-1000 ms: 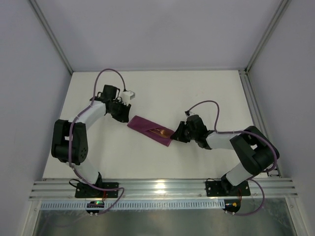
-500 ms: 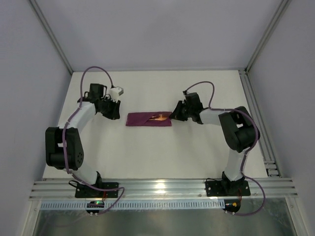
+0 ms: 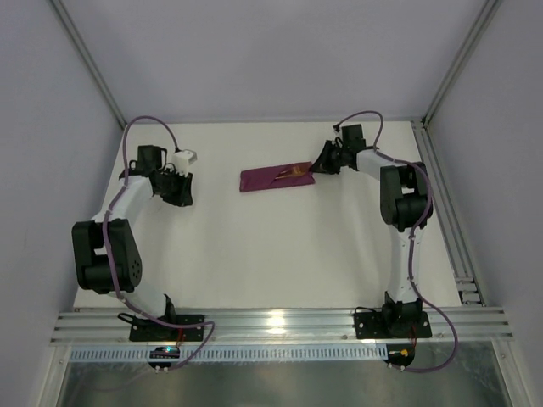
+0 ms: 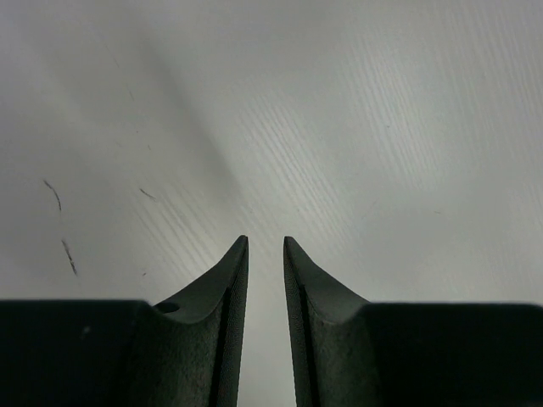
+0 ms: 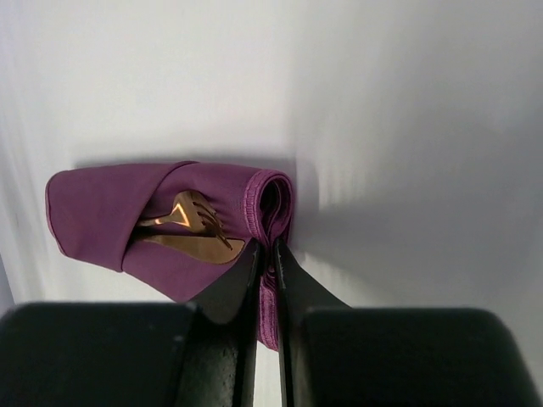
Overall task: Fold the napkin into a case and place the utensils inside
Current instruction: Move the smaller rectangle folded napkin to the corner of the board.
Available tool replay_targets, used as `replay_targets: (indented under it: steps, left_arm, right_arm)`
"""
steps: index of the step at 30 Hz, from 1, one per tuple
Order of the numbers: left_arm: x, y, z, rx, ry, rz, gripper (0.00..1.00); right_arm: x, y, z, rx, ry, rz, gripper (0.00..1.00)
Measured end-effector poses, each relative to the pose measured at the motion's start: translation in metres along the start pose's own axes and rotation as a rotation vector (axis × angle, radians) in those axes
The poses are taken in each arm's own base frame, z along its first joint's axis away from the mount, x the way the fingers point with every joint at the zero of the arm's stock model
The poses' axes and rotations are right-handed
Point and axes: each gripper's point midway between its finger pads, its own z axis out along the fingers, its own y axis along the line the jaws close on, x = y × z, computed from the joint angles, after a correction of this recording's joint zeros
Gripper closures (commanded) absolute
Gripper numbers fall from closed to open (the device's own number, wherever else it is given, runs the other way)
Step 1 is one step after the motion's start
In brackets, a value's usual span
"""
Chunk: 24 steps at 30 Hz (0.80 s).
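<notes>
The napkin [image 3: 270, 179] is folded into a narrow plum-purple case lying toward the back of the table. The utensils [image 3: 291, 173] lie inside it, short of its right end. In the right wrist view, the fork [image 5: 193, 212] and the knife [image 5: 191, 247] tips show in the pocket of the case [image 5: 93, 212]. My right gripper [image 3: 316, 167] [image 5: 265, 245] is shut on the case's rolled end. Far to the left, my left gripper [image 3: 179, 192] [image 4: 265, 242] hangs over bare table, its jaws a narrow gap apart with nothing between them.
A white tabletop [image 3: 271, 254] is framed by grey walls. A metal rail [image 3: 441, 203] runs along the right side and another [image 3: 280, 322] along the near edge by the arm bases.
The right gripper has pulled the case from the table's middle toward the back right, turning it. The left arm has drawn away to the left.
</notes>
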Motion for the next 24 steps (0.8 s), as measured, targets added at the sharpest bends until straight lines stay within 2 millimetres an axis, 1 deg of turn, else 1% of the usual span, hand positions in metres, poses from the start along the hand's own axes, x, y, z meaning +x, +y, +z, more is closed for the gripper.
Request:
replay_targets:
  steps: [5,12,15,17,18,19,20,21,22,23,24]
  left_arm:
    - [0.003,0.006,-0.003,-0.009,0.002,-0.015,0.75]
    - [0.005,0.006,-0.004,-0.007,0.011,-0.017,0.75]
    - [0.004,0.006,-0.004,-0.008,0.01,-0.017,0.75]
    - [0.004,0.007,-0.005,-0.009,0.011,-0.019,0.75]
    - [0.005,0.007,-0.005,-0.009,0.012,-0.02,0.75]
    - [0.005,0.007,-0.005,-0.01,0.013,-0.022,0.75]
    - [0.006,0.007,-0.006,-0.01,0.015,-0.023,0.75]
    - [0.007,0.008,-0.006,-0.012,0.019,-0.024,0.75]
    - [0.007,0.008,-0.006,-0.013,0.022,-0.024,0.75]
    - [0.008,0.008,-0.006,-0.013,0.026,-0.022,0.75]
    - [0.009,0.007,-0.007,-0.012,0.028,-0.019,0.75]
  right_arm:
    - [-0.027,-0.042,-0.024,0.049,-0.012,0.042,0.96]
    - [-0.08,-0.118,-0.065,0.132,-0.073,0.086,0.96]
    - [-0.097,-0.14,-0.076,0.153,-0.088,0.088,0.95]
    - [-0.106,-0.15,-0.079,0.162,-0.094,0.087,0.88]
    - [-0.109,-0.153,-0.08,0.164,-0.095,0.089,0.81]
    - [-0.112,-0.155,-0.08,0.165,-0.094,0.089,0.6]
    - [-0.113,-0.156,-0.079,0.167,-0.093,0.09,0.45]
    - [-0.113,-0.158,-0.079,0.172,-0.09,0.089,0.33]
    - [-0.115,-0.156,-0.08,0.155,-0.088,0.083,0.16]
    - [-0.118,-0.153,-0.082,0.157,-0.093,0.077,0.01]
    - [-0.122,-0.149,-0.086,0.157,-0.103,0.059,0.01]
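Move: The right hand, low over the board, already pinches the right-hand end of the smaller rectangle folded napkin, whose middle lies about 14 cm to its left and 2 cm nearer the base, with the utensils peeping out some 7 cm to its left and level with it. The far right corner of the board is roughly 18 cm ahead and 42 cm to its right. From the idle left hand that corner is about 32 cm ahead and 88 cm to the right, 9 cm lower. Keeping its pinch on the napkin's end, the right hand sweeps quickly about 20 cm to the right and some 6 cm forward at nearly constant height, dragging the napkin over the board towards the far right corner while turning about 10 degrees clockwise. Once the sideways run has died out the fingers spread nearly fully and let go of the napkin's end, and the hand begins to lift, only a centimetre or so. ##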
